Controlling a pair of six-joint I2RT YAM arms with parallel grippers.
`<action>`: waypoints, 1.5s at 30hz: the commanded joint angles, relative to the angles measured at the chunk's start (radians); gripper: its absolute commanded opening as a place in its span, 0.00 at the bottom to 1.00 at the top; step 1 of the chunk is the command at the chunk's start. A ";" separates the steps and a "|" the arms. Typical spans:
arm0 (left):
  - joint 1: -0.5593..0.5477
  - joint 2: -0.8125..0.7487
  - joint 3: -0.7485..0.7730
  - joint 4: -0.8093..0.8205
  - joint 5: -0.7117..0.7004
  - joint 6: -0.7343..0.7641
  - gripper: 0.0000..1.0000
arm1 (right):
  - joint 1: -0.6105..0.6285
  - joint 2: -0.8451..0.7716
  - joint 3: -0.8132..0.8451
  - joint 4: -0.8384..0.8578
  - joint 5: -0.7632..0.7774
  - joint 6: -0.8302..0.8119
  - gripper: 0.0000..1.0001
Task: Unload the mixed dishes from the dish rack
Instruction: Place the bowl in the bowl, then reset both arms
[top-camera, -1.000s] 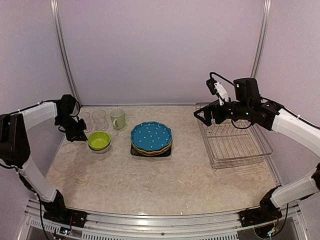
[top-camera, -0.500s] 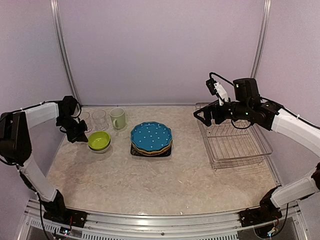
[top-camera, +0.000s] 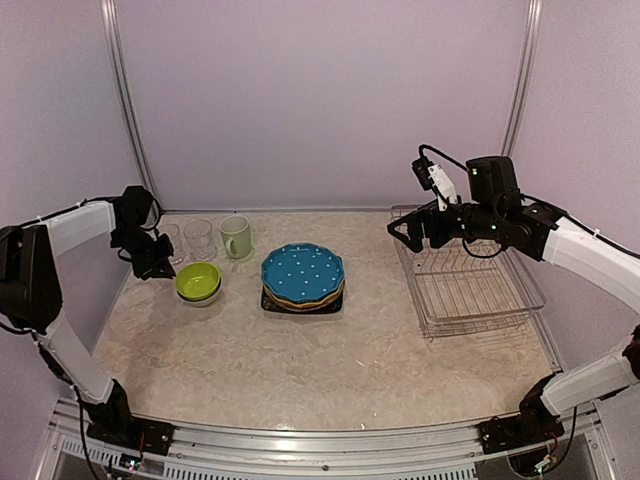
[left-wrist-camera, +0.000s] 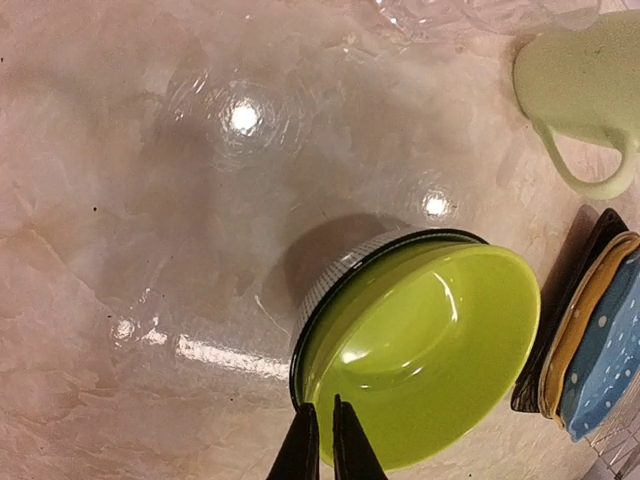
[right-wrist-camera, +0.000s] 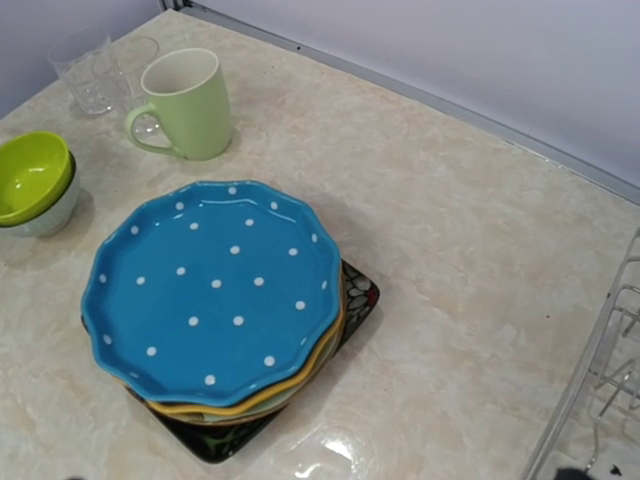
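The dish rack (top-camera: 470, 288) stands at the right with nothing in it; one corner (right-wrist-camera: 603, 385) shows in the right wrist view. The blue white-dotted plate (top-camera: 303, 271) tops a stack over the orange, pale green and black square plates (right-wrist-camera: 352, 300). The lime bowl (top-camera: 199, 279) sits nested in the white bowl (left-wrist-camera: 330, 283). Behind them stand the pale green mug (top-camera: 236, 237) and two clear glasses (top-camera: 198, 238). My left gripper (top-camera: 158, 266) is shut and holds nothing, its tips (left-wrist-camera: 325, 405) just above the lime bowl's (left-wrist-camera: 430, 345) near rim. My right gripper (top-camera: 402, 236) hangs open and holds nothing, over the rack's left edge.
The enclosure walls lie close behind the glasses and the rack. A metal rail (top-camera: 300, 428) runs along the table's near edge.
My left gripper has hardly moved and is still beside the bowls. The right arm and all dishes have not moved.
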 joint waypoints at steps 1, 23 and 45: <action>0.004 -0.074 0.100 -0.006 -0.032 0.041 0.07 | -0.008 -0.002 0.010 0.012 0.023 0.008 0.99; -0.318 -0.193 0.300 0.106 -0.080 0.065 0.99 | -0.110 -0.052 0.006 0.048 0.033 0.082 0.99; -0.560 -0.064 0.144 0.168 -0.244 -0.200 0.99 | -0.111 -0.095 -0.319 0.287 -0.107 0.293 0.99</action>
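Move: The left hand's nearly shut fingertips are at the left rim of the green bowl nested in the white one; the bowl's middle is about 6 cm to the right, 1 cm ahead and 3 cm below. The mug stands some 14 cm ahead and 16 cm right, the nearer glass about 13 cm ahead and 6 cm right, and the plate stack about 35 cm right and 4 cm ahead. From the right hand, the green bowl lies roughly 56 cm left, 4 cm ahead and 22 cm below. The left hand comes free of the green bowl's rim and climbs fast by about 20 cm, easing a little forward at first, while its fingers tip up and outward and then spread wide, before it swings right over the bowls towards the plate stack and sinks again, ending some 19 cm to the right and 8 cm above its start, turned about 20 degrees clockwise. Meanwhile the right hand, empty and wide open, drifts about 3 cm right, then sinks some 5 cm as its fingers nod down a little and its left side rolls up. ##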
